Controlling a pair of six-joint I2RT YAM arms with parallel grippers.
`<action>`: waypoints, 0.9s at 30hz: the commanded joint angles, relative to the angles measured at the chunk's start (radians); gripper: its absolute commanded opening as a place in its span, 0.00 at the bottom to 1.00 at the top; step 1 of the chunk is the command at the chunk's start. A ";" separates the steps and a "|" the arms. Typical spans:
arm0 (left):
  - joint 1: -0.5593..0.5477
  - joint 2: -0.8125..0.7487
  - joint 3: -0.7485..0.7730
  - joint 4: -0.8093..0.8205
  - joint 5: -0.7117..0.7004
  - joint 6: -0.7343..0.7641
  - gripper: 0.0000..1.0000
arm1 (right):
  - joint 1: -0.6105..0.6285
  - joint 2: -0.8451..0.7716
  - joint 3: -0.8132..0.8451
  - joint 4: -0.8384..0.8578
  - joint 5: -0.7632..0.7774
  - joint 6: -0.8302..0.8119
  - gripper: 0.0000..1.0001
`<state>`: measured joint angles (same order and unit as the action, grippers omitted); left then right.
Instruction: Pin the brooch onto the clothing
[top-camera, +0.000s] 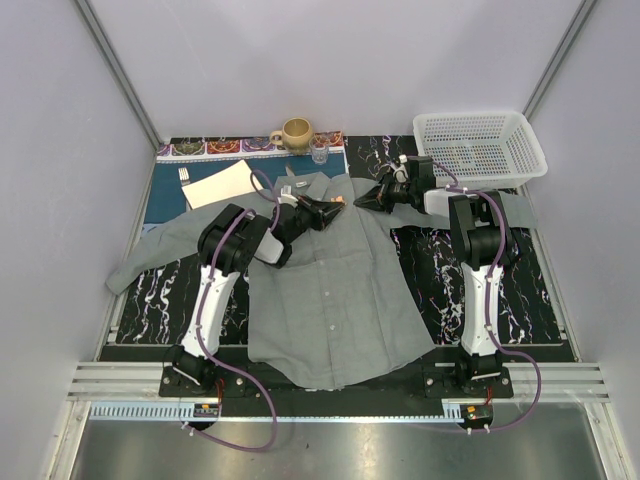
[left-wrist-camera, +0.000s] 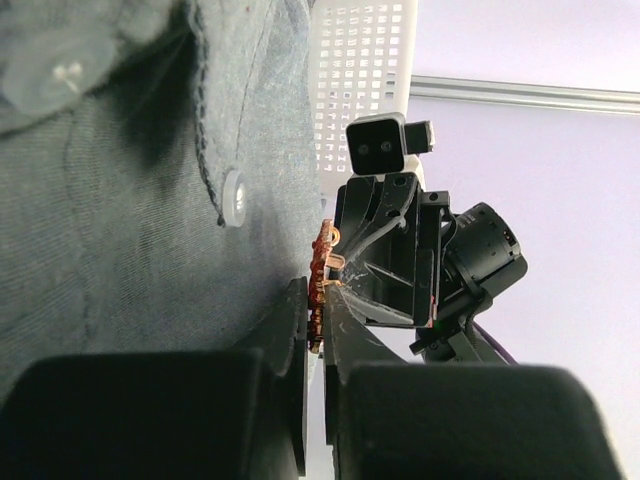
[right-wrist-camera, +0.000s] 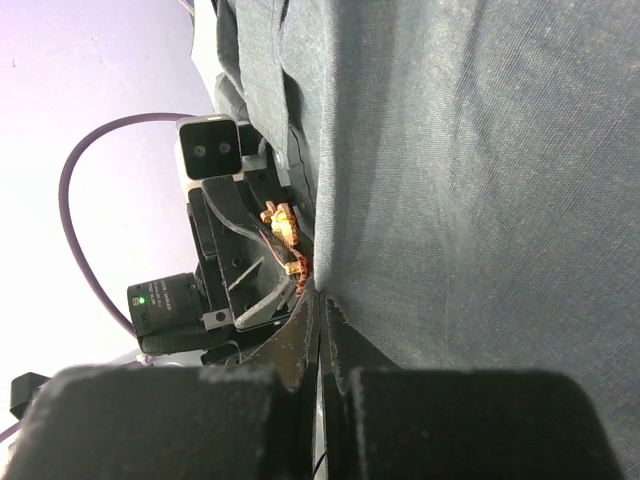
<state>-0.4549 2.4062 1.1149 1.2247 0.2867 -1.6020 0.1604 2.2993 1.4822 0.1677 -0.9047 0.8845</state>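
Note:
The grey shirt (top-camera: 330, 290) lies spread on the table, collar to the far side. My left gripper (top-camera: 333, 208) is over the collar area, shut on the small orange-red brooch (top-camera: 340, 201). In the left wrist view the brooch (left-wrist-camera: 320, 262) stands edge-on between the closed fingertips of the left gripper (left-wrist-camera: 322, 290), right beside the shirt's edge (left-wrist-camera: 120, 220) and a pale button (left-wrist-camera: 235, 197). My right gripper (top-camera: 362, 200) faces it, tips nearly touching. In the right wrist view the right gripper (right-wrist-camera: 320, 298) is shut on the shirt's edge (right-wrist-camera: 470, 180), with the brooch (right-wrist-camera: 283, 228) just beyond.
A white basket (top-camera: 480, 145) stands at the back right. A tan mug (top-camera: 296, 133) and a small glass (top-camera: 320, 154) stand behind the collar. A white napkin (top-camera: 220, 184) lies on the blue placemat (top-camera: 165, 195) at the back left.

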 joint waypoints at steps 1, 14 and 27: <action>0.007 -0.027 -0.044 0.309 0.009 -0.007 0.00 | -0.013 -0.051 -0.007 0.047 -0.017 0.005 0.00; 0.062 -0.514 0.197 -1.056 0.174 1.392 0.00 | -0.022 -0.057 0.018 -0.007 -0.003 -0.048 0.00; -0.089 -0.579 0.178 -1.143 -0.090 1.908 0.00 | -0.022 -0.049 0.040 -0.008 -0.007 -0.045 0.00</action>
<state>-0.5064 1.8217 1.2934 0.0864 0.3233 0.0853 0.1432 2.2993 1.4845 0.1482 -0.9031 0.8562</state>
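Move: The left hand holds the brooch; the shirt fold gripped by the right fingers is about 4 cm to the left hand's right, level in reach and roughly level in height. From the left hand, the collar is some 7 cm ahead and 4 cm left, and the glass about 15 cm ahead and 4 cm left. The right hand already has the fold between its fingertips, with the brooch about 4 cm to its left. Still gripping the brooch, the left hand leaves the fold, swinging up nearly 14 cm and a little left, then comes back and down to finish some 10 cm higher. On the way it rolls about 90 degrees around its fingers, left side rising, and dips the fingertips slightly. The right hand keeps its pinch on the shirt, easing a centimetre to its right. ##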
